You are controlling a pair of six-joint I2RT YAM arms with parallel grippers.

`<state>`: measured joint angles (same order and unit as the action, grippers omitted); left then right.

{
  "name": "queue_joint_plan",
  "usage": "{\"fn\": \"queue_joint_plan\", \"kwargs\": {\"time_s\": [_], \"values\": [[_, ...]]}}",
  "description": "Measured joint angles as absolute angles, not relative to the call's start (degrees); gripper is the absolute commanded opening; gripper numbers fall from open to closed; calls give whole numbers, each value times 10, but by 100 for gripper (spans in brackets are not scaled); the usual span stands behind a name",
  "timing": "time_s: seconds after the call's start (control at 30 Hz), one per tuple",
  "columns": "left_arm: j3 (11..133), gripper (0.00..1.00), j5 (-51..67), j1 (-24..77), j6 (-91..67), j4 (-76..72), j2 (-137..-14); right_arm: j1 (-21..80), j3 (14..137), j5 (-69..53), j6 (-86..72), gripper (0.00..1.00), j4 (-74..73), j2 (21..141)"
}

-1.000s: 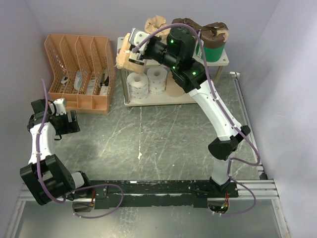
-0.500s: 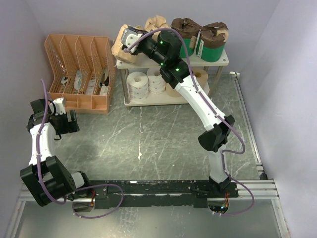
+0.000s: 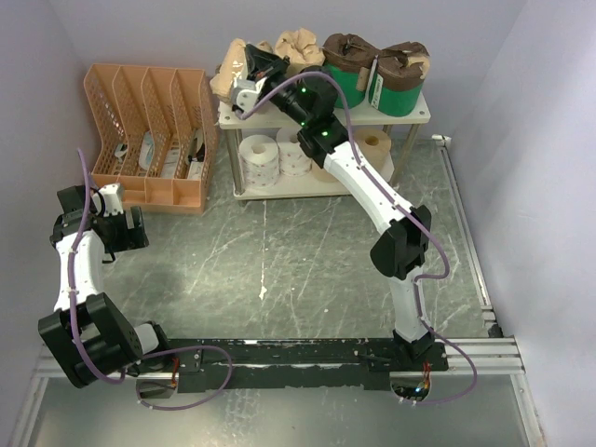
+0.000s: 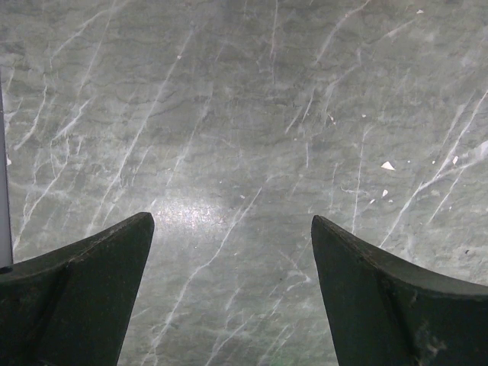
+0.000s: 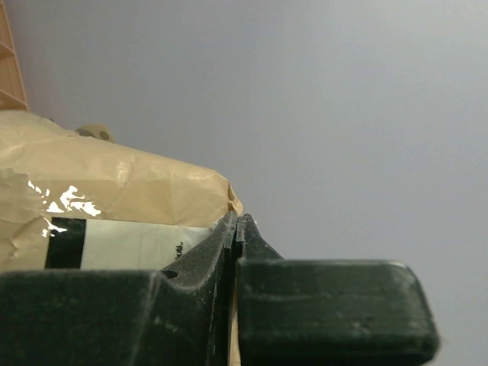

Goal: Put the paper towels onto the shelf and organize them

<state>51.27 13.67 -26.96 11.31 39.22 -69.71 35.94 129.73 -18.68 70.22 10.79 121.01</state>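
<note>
My right gripper (image 3: 251,71) is at the left end of the shelf's top board (image 3: 421,115). It is shut on a fold of the wrapper of a tan-paper-wrapped roll (image 3: 226,76); in the right wrist view the jaws (image 5: 238,223) pinch the tan paper (image 5: 99,200). A second tan-wrapped roll (image 3: 298,45) and two green-wrapped rolls (image 3: 350,61) (image 3: 402,76) stand on the top board. On the lower board are a dotted white roll (image 3: 259,158), a white roll (image 3: 295,149) and a bare tan roll (image 3: 377,145), another half hidden by the arm. My left gripper (image 3: 124,229) (image 4: 232,229) is open and empty over the table.
The orange slotted file organizer (image 3: 149,130) stands just left of the shelf, with small items in its slots. Grey walls close in at the back and both sides. A metal rail (image 3: 466,233) runs along the table's right edge.
My right arm has stretched out and carried the tan-wrapped roll back and slightly down, from the shelf's front left corner to the left end of the top board. The left arm has not moved.
</note>
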Motion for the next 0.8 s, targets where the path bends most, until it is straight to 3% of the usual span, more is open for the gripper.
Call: {"fn": "queue_joint_plan", "kwargs": {"time_s": [0.23,0.63,0.7,0.8], "values": [[513,96,136,-270,113,392,-690,361,1162,-198,792,0,224,1172],[513,96,137,-270,113,392,-679,392,969,-230,877,0,282,1058],[513,96,137,-270,113,392,-677,400,951,-231,886,19,280,1049],[513,96,137,-270,113,392,-676,408,946,-223,891,36,271,1047]]}}
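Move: The brown-wrapped paper towels at the shelf top's left end stand against my right fingertips, their middle level with them, about 5 cm to the left and 6 cm below. The next brown-wrapped pack is some 10 cm to my right hand's right and 1 cm farther out; a green pack is about 21 cm to its right, level. From my left hand, the end pack lies about 25 cm ahead, 28 cm right and 33 cm higher. With its fingers still shut, my right hand comes free of the end pack. It sinks a couple of centimetres first, then draws back about 8 cm towards the shelf's front, ending some 5 cm lower. The wrist rolls about 20 degrees around the finger line, counter-clockwise seen from behind the hand, and at the very end the fingers start to part. ##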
